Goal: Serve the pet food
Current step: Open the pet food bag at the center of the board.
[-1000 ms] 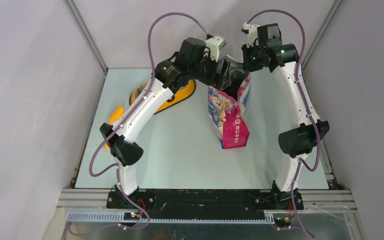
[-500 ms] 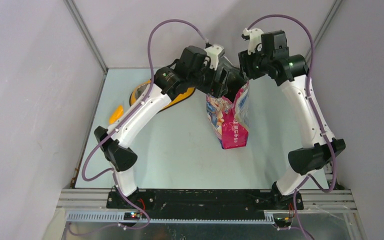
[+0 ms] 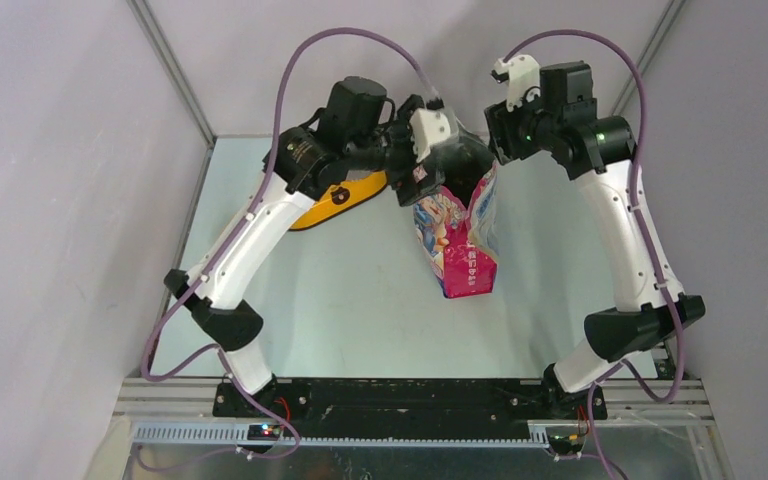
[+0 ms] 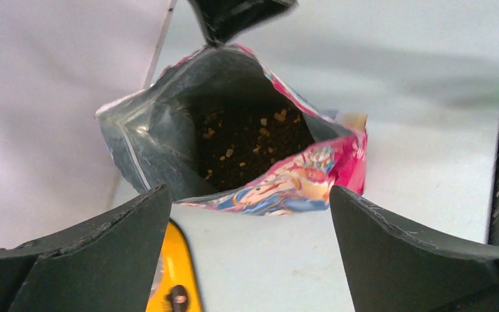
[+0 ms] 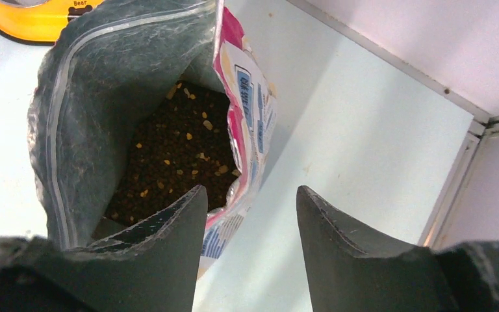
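Observation:
The pet food pouch (image 3: 457,245), glossy pink and blue, stands upright mid-table with its mouth spread open. Dark-brown kibble (image 4: 247,143) fills its bottom, and the kibble (image 5: 175,156) also shows in the right wrist view. My left gripper (image 3: 425,180) hovers just left of the pouch mouth. In its own view the left gripper (image 4: 248,192) is open wide, with the pouch (image 4: 169,123) ahead and nothing between the fingers. My right gripper (image 3: 490,140) is above the pouch's right rim. The right gripper (image 5: 252,188) is open, one finger over the pouch (image 5: 91,97) and the rim ungripped below.
The yellow feeder (image 3: 355,195) lies at the back left, partly under my left arm. An edge of the feeder (image 4: 175,273) sits below my left fingers, and the feeder (image 5: 32,16) appears left of the pouch. The table's metal rail (image 5: 455,175) and the walls close off the right side.
My right gripper has opened and let go of the pouch's rim. My left gripper has drawn back to the left of the mouth and spread wider. The pouch stays standing, open.

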{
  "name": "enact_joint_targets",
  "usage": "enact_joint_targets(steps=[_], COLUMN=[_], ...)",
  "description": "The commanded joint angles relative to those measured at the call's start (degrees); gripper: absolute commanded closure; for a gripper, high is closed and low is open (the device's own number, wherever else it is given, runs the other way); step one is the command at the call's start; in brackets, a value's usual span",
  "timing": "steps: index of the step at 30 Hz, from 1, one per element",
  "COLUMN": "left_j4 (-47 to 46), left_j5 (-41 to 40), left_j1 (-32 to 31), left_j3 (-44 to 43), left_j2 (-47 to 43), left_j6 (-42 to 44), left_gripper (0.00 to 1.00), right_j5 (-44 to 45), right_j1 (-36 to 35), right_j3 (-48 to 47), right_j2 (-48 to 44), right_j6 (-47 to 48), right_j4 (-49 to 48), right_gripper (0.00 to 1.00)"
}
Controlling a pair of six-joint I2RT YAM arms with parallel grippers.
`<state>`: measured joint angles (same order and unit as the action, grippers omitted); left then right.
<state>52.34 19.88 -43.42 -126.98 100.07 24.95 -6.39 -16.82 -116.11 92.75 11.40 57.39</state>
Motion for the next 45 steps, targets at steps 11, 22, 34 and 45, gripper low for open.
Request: enact_joint_targets(steps=[11, 22, 34, 45], left_j4=[14.76, 16.75, 20.93, 32.36], left_j5=[7.08, 7.83, 9.78, 9.71], left_j1=[-0.38, -0.65, -0.71, -0.71], left_j3=[-2.09, -4.57, -8.83, -10.48], left_j2=[7.31, 13.08, 8.76, 5.94], left_j6=[50.25, 54.27, 54.2, 62.69], left_gripper=[0.02, 0.61, 1.0, 1.0], right_j5=[-7.25, -11.99, -13.26, -15.71], right_j1=[5.73, 10.76, 10.97, 10.06], right_j3=[7.84, 16.6, 17.62, 11.86], right_j2=[-8.84, -15.31, -15.7, -10.88], right_j6=[1.71, 1.81, 1.94, 2.51], right_j4=[-2.03, -5.12, -5.73, -1.94], right_gripper=[0.43, 0.43, 0.43, 0.43])
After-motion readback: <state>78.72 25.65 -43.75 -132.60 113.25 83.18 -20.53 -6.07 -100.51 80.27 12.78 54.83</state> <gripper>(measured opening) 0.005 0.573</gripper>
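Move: The near-left rim of the open pet food bag lies about 13 cm below the left gripper, roughly 2 cm ahead and 2 cm to its right. The bag's mouth centre is some 6 cm ahead, 6 cm right and 12 cm below; the yellow feeding bowl stands about 14 cm ahead, 23 cm left and far lower. From the right gripper, that rim is some 13 cm left, 7 cm back and 9 cm below. Bring the open left gripper about 13 cm down onto the bag's near-left rim, turning the wrist clockwise and tipping the fingers more steeply down. Shut them fully to pinch the rim's edge, then draw it gently back and left a couple of centimetres. Meanwhile back the right gripper, still half open, some 5 cm back and to the right, away from the bag. ##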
